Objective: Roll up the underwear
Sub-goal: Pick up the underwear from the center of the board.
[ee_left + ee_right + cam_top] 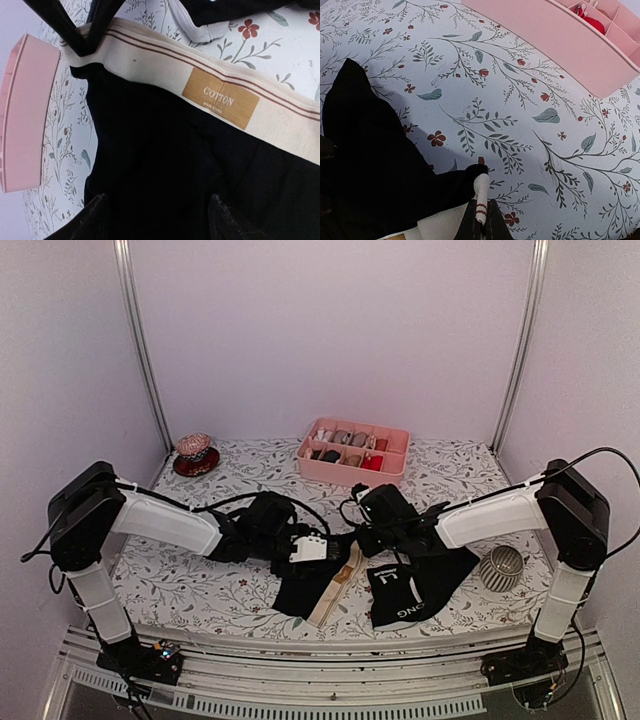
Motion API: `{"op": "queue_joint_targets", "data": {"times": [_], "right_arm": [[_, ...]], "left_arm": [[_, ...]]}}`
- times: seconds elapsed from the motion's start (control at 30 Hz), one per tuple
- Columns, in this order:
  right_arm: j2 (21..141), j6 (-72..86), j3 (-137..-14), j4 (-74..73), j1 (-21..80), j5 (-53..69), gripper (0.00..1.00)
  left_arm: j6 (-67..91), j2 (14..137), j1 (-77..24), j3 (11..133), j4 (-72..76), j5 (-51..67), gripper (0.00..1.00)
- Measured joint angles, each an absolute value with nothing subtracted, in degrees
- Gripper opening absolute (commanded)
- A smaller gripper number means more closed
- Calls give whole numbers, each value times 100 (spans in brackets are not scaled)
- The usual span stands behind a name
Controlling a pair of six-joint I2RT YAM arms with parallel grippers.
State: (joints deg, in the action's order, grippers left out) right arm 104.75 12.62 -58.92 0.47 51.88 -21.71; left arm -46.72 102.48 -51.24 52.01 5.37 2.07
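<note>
Black underwear with a wide beige waistband (pixel 333 587) lies near the table's front, between the two arms. In the left wrist view its waistband (pixel 150 60) carries a tan COTTON label. My left gripper (pixel 160 222) hovers open over the black cloth, both fingers above it, gripping nothing. My right gripper (pixel 481 220) is shut on the end of the beige waistband (pixel 481 192), holding that corner just above the cloth. A second black underwear with white letters (pixel 405 595) lies to the right, under the right arm.
A pink divided tray (pixel 398 472) holding small fabric bundles stands at the back centre. A ribbed grey ball (pixel 501 568) sits by the right arm. A red dish with a pinkish object (pixel 194 453) is at the back left. A floral cloth (pixel 200 580) covers the table.
</note>
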Motion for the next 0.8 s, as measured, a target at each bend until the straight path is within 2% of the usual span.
{"op": "queue_joint_targets", "data": {"times": [0.27,0.7,0.8], "right_arm": [[10527,1409,-5892,38,5083,-2117,2],[10595,1461,-5892,36,5017,-2038,2],[10613,1461,-5892,36,5017,-2038,2]], "left_arm": [[-4834,10269,-5347,5205,534,207,64],[-4823,10610,-5363,5430,523,89,43],[-4777,10610,-5363,5459,528,97,41]]}}
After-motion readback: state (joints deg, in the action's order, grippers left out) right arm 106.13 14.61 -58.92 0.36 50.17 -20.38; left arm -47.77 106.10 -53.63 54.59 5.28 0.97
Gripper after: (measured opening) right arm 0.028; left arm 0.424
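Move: Just below and slightly behind the open left hand lies the underwear, its middle about 3 cm back and 3 cm down. From the right hand, which already pinches a waistband corner, that middle is roughly 9 cm back, 6 cm left and 5 cm down. From the left hand, the lettered black cloth lies some 17 cm right and 3 cm back, and the pink box about 31 cm ahead and 6 cm right, both slightly lower. Sliding back and to the right by about 2 cm, the left hand then dips some 2 cm into the black cloth beside the waistband while its fingers draw together from wide to less than half open; it lifts about 1 cm as they go on closing. The right hand keeps its shut pinch on the waistband corner, easing about 1 cm down and 1 cm right. ##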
